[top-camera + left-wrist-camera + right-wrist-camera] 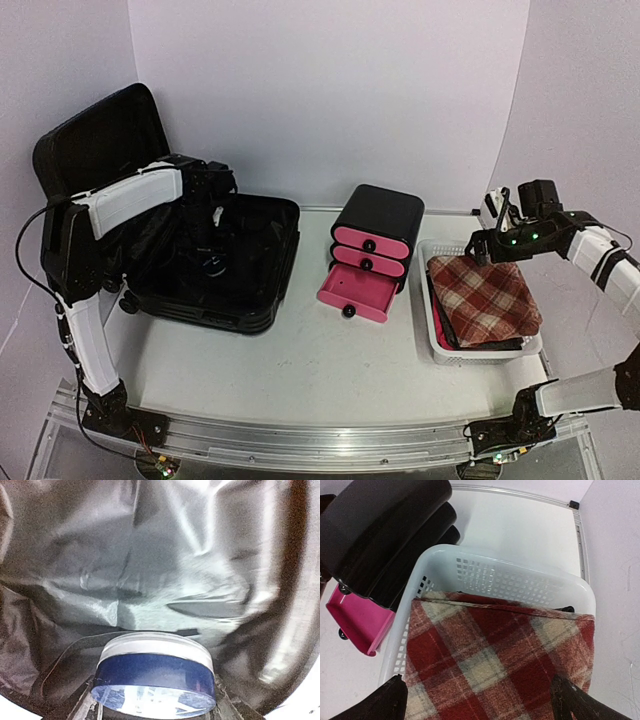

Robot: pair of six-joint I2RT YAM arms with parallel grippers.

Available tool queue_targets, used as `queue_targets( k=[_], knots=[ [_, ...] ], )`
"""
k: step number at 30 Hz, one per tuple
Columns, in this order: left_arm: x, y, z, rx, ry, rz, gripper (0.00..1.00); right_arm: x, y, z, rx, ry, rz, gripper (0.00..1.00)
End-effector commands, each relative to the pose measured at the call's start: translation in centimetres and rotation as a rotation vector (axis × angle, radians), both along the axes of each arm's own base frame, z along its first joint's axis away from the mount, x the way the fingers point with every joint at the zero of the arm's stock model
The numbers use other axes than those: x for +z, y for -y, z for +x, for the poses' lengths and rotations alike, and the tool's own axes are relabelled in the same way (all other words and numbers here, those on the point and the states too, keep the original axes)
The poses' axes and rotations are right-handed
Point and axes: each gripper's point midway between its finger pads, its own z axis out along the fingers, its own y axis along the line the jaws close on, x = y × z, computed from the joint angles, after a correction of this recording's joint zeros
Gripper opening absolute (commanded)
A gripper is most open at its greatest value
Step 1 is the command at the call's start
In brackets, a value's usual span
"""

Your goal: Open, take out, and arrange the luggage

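The luggage (255,300) lies open at the left of the table, its lid (100,140) standing up behind it. My left gripper (212,238) reaches down into the lower shell. In the left wrist view a round blue container with a white band (155,672) sits between the fingers (82,707), which press on its two sides over the shiny dark lining (165,570). My right gripper (487,243) hovers open over a red plaid cloth (495,655) in the white basket (495,575). Its dark fingertips (390,700) stand wide apart at the cloth's edges.
A black drawer unit with pink fronts (375,235) stands mid-table, its bottom drawer (355,292) pulled out. The white mesh basket (432,330) with the plaid cloth (485,300) sits just right of it. White walls close in behind and at both sides.
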Motion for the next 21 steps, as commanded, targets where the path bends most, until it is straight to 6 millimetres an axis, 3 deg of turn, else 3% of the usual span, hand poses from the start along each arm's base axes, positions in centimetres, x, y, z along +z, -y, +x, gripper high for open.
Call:
queue_targets(
  k=[1,4,8,10,15,21],
  knots=[
    [7.2,4.0,1.5,-0.04,0.243,-0.146,0.45,2.7,-3.4,-1.3,0.166,0.066,0.139,0.98],
    [8.7,8.3,2.5,-0.109,0.371,-0.266,0.45,3.1,-4.4,-2.2,0.184,0.082,0.22,0.98],
    [9.6,13.7,2.9,-0.223,0.526,-0.385,0.45,2.2,-3.3,-3.5,0.012,0.034,0.305,0.98],
    [9.9,17.1,2.2,-0.299,0.573,-0.491,0.44,1.8,-2.9,-4.9,-0.044,0.015,0.345,0.98],
    [8.5,23.8,-1.5,-0.449,0.631,-0.604,0.44,1.0,-1.7,-8.8,-0.136,0.029,0.392,0.98],
    [5.6,29.8,-3.3,-0.526,0.584,-0.658,0.45,2.2,-2.0,-10.3,-0.112,0.093,0.433,0.98]
  ],
)
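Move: My left hand holds the blue round item above the open suitcase, whose middle is some 9 cm straight below. The open pink drawer lies about 30 cm to its right, 3 cm nearer me and 11 cm lower. The drawer chest stands roughly 34 cm to the right and 9 cm ahead, 4 cm lower. From my right hand, the drawer is about 23 cm left, 3 cm back and 18 cm down. Still gripping the blue round item, I lift my left hand about 6 cm out of the suitcase and sweep it some 25 cm right to the open drawer, easing down and slightly back at the end. The wrist turns clockwise and tilts until the fingers point forward and right of straight down. My open right hand draws back about 10 cm over the plaid cloth, its left side rolling up. ##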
